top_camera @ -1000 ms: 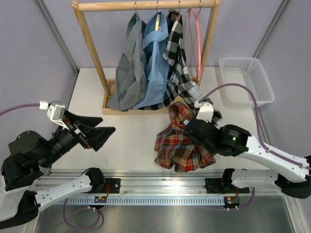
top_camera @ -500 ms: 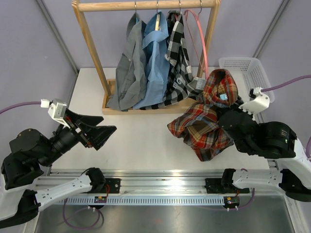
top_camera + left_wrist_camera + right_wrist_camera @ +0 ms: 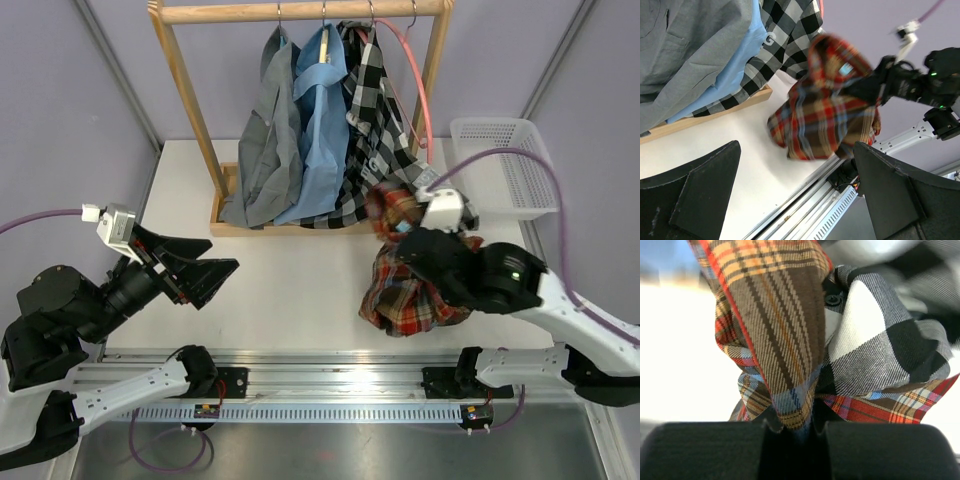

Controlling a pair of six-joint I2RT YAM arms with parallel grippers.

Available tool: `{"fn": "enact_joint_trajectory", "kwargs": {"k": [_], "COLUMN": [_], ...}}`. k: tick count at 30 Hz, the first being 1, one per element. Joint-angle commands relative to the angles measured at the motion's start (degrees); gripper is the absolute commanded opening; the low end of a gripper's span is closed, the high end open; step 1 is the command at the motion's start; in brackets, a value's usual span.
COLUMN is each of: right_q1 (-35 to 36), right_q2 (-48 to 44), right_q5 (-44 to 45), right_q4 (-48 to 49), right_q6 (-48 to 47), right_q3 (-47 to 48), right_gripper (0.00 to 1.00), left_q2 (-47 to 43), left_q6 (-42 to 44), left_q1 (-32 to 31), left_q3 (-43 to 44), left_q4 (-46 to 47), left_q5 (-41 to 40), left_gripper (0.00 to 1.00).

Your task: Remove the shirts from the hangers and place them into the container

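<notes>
The red-and-dark plaid shirt (image 3: 410, 295) hangs bunched from my right gripper (image 3: 412, 245), just in front of the rack's right end. In the right wrist view the gripper (image 3: 794, 432) is shut on a fold of the plaid shirt (image 3: 775, 315), with black-and-white checked cloth (image 3: 875, 350) right beside it. The grey shirt (image 3: 262, 140), light blue shirt (image 3: 320, 130) and checked shirt (image 3: 370, 130) hang on the rack. A bare pink hanger (image 3: 412, 75) hangs at the rail's right end. The white container (image 3: 500, 122) stands at the far right. My left gripper (image 3: 215, 272) is open and holds nothing.
The wooden rack (image 3: 190, 100) stands at the back, its base frame (image 3: 240, 228) on the table. In the left wrist view my left gripper (image 3: 796, 195) frames the plaid shirt (image 3: 825, 115) and the near rail. A purple cable (image 3: 545, 200) arcs over the container's near side.
My right arm swung the plaid shirt up and right toward the container, then back left and lower, in front of the rack's right end. The left arm has not moved.
</notes>
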Motion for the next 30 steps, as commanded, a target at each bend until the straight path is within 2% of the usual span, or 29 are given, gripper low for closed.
{"fn": "enact_joint_trajectory", "kwargs": {"k": [1,2,5,11,12,14,16,17,18,19,23,30], "right_q1": [0.07,0.07,0.16,0.16,0.25,0.25,0.42,0.42,0.51,0.51,0.6,1.48], "right_q2": [5.69,7.26,8.68,16.66,17.73,20.45,21.42,21.25,21.25,21.08,20.37,20.81], "right_q5": [-17.59,-22.58,-30.32,-41.58,-42.83,-43.72,-44.33,-44.25,-44.16,-44.34,-44.6,-48.02], "right_q4": [8.07,8.95,16.41,24.95,25.91,26.19,26.8,27.15,27.33,27.5,27.07,27.85], "right_q6": [-13.44,-15.46,-18.8,-23.12,-23.3,-23.39,-23.57,-23.39,-23.3,-23.22,-22.08,-20.58], "right_q3": [-0.65,-1.01,-4.51,-7.95,-8.21,-7.95,-7.86,-7.86,-7.95,-8.13,-9.27,-13.57], "right_gripper": [0.03,0.02,0.01,0.07,0.2,0.32,0.64,0.69,0.82,0.87,0.93,0.95], "left_q2": [0.66,0.58,0.22,-0.74,-0.83,-0.74,-0.92,-1.01,-1.18,-1.18,-1.18,-0.92], "left_q6": [0.57,0.48,0.22,-0.49,-0.49,-0.49,-0.4,-0.31,-0.31,-0.23,0.13,0.21], "left_q1": [-0.2,-0.2,-0.2,-0.2,-0.2,-0.2,-0.2,-0.11,-0.2,-0.2,-0.2,-0.2], "left_q3": [1.39,1.48,1.39,1.04,1.22,1.48,1.74,1.83,1.75,1.74,1.57,1.3], "left_q4": [1.89,1.81,1.63,1.19,1.02,0.75,0.23,0.22,0.14,0.05,0.22,0.4], "left_q5": [-0.4,-0.4,-0.66,-1.28,-1.45,-1.54,-1.98,-2.16,-2.42,-2.6,-2.77,-2.86], "left_gripper": [0.99,0.99,0.99,0.99,0.99,0.99,0.99,0.99,0.99,0.99,0.99,0.99]}}
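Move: Hanging from the right hand's shut fingers is the plaid shirt; its spot on the open table lies about 17 cm to the left, 8 cm back and 28 cm below. The checked shirt hangs roughly 12 cm ahead and 6 cm left at about hand height; the empty pink hanger is some 17 cm ahead, 2 cm left and 15 cm higher. From the left hand that table spot lies about 21 cm to the right, level ahead, some 38 cm down. Swinging the plaid shirt away from the checked one, the right hand sweeps some 17 cm left and 15 cm down, easing back about 5 cm, while it turns counter-clockwise and tips further down. Late in the sweep the fingers spread nearly fully and let go of the cloth low over the near middle of the table. ##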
